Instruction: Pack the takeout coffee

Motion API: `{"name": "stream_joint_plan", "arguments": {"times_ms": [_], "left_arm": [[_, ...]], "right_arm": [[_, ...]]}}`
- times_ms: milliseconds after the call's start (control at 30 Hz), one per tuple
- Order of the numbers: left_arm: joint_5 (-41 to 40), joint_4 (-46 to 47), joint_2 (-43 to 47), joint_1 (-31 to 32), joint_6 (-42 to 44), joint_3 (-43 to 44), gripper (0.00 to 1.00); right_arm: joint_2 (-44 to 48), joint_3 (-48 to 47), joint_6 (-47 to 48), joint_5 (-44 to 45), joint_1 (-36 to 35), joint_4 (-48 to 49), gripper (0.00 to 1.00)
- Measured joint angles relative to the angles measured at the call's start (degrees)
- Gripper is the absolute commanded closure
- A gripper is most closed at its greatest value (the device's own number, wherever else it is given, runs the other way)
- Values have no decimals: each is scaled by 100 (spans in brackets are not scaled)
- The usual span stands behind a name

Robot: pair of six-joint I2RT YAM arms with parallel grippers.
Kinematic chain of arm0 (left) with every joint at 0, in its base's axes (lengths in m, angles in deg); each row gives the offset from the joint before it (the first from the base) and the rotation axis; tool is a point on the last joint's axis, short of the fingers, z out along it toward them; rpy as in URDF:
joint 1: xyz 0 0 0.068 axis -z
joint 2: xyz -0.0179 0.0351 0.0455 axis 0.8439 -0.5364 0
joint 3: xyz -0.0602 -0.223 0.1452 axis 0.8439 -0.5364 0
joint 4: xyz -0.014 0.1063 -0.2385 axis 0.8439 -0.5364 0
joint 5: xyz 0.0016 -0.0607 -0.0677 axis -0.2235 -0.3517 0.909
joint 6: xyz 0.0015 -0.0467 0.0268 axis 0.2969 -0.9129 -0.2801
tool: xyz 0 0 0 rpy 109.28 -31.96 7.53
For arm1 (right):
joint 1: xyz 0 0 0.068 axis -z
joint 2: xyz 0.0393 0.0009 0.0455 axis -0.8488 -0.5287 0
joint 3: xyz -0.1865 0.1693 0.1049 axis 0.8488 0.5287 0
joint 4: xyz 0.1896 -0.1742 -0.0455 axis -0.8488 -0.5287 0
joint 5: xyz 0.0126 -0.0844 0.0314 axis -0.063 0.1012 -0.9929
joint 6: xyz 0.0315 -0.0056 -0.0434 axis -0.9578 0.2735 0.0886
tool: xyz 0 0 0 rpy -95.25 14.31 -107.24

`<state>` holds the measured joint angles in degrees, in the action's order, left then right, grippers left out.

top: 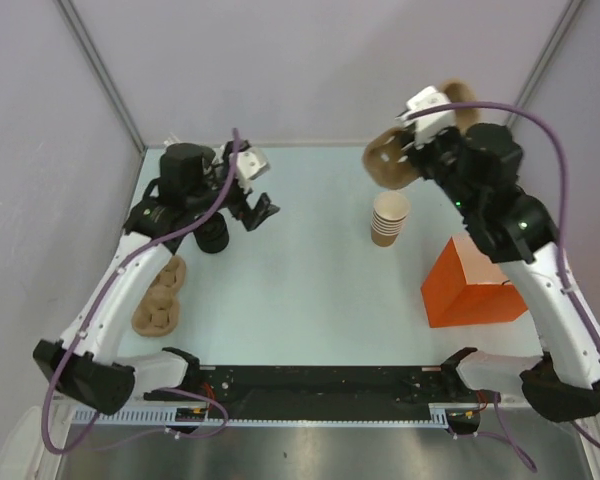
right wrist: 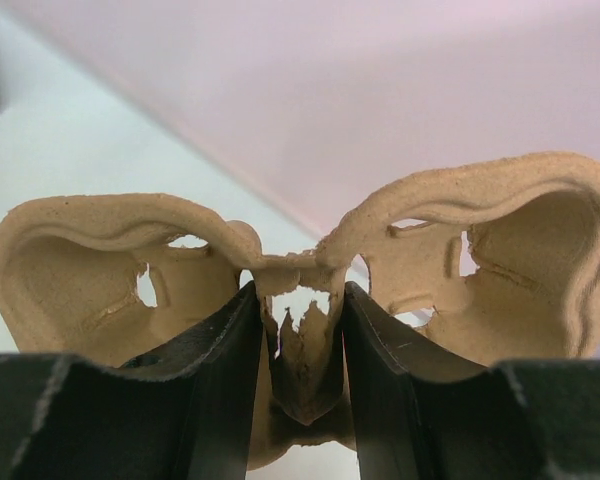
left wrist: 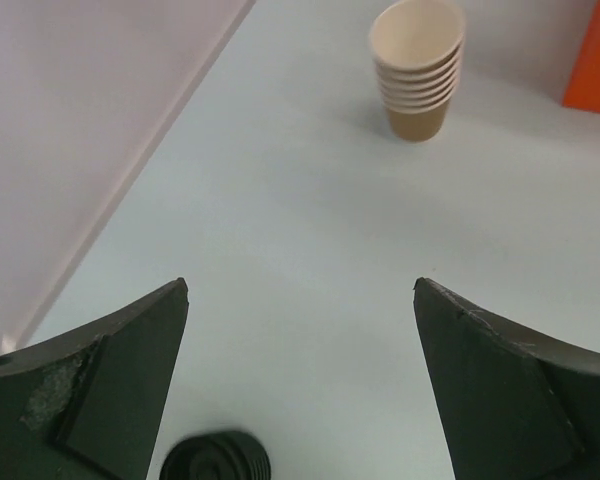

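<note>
No takeout coffee, a lidded cup, shows in any view. My right gripper [top: 412, 150] [right wrist: 300, 295] is shut on the centre web of a tan pulp cup carrier [top: 385, 162] [right wrist: 100, 270] and holds it in the air at the back right. A cup well of the carrier spreads to each side of the fingers. My left gripper [top: 263, 212] [left wrist: 300, 288] hangs wide open over the left of the table with nothing between its fingers. A stack of black lids [top: 212, 236] [left wrist: 215, 460] sits just below it. A stack of lidless tan cups [top: 388, 220] [left wrist: 417, 65] stands mid-table.
An orange box [top: 470, 285] [left wrist: 595, 60] stands at the right, next to my right arm. A second pulp carrier [top: 158, 300] lies flat near the left edge, beside my left arm. Pale walls close in the back and sides.
</note>
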<state>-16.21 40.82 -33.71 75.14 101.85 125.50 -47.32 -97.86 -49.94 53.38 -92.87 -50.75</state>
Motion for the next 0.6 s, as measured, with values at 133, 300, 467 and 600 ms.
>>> {"name": "stream_joint_plan", "arguments": {"times_ms": [133,300,467,600], "left_arm": [[-212,-138,-859,1058,199,940,0],[-363,-315,-2094,2334,354,2181,1],[-667,-435,-3346,3185,463,3521,1],[-809,-374,-4170,3788,474,4459,0]], "right_arm": [[570,81,48,422,767,164,59],[1222,155,122,748,1635,254,59],[1576,157,212,1255,2295,455,59],[1797,208,334,1687,2697,662,59]]}}
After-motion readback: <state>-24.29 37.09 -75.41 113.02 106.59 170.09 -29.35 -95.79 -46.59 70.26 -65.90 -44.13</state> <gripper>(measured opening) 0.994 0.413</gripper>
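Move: From the left hand, the orange bag stands about 48 cm right, 9 cm back and 22 cm below; the cup stack is 27 cm right, 8 cm ahead, the black lids 15 cm left, 6 cm ahead, both well below. From the right hand, already gripping a cup tray, the bag lies some 21 cm right, 11 cm back and 36 cm below; the cup stack is 1 cm right, 6 cm ahead, 40 cm below. Open left hand sweeps some 30 cm right towards the bag; right hand swings its tray right, back, up. ##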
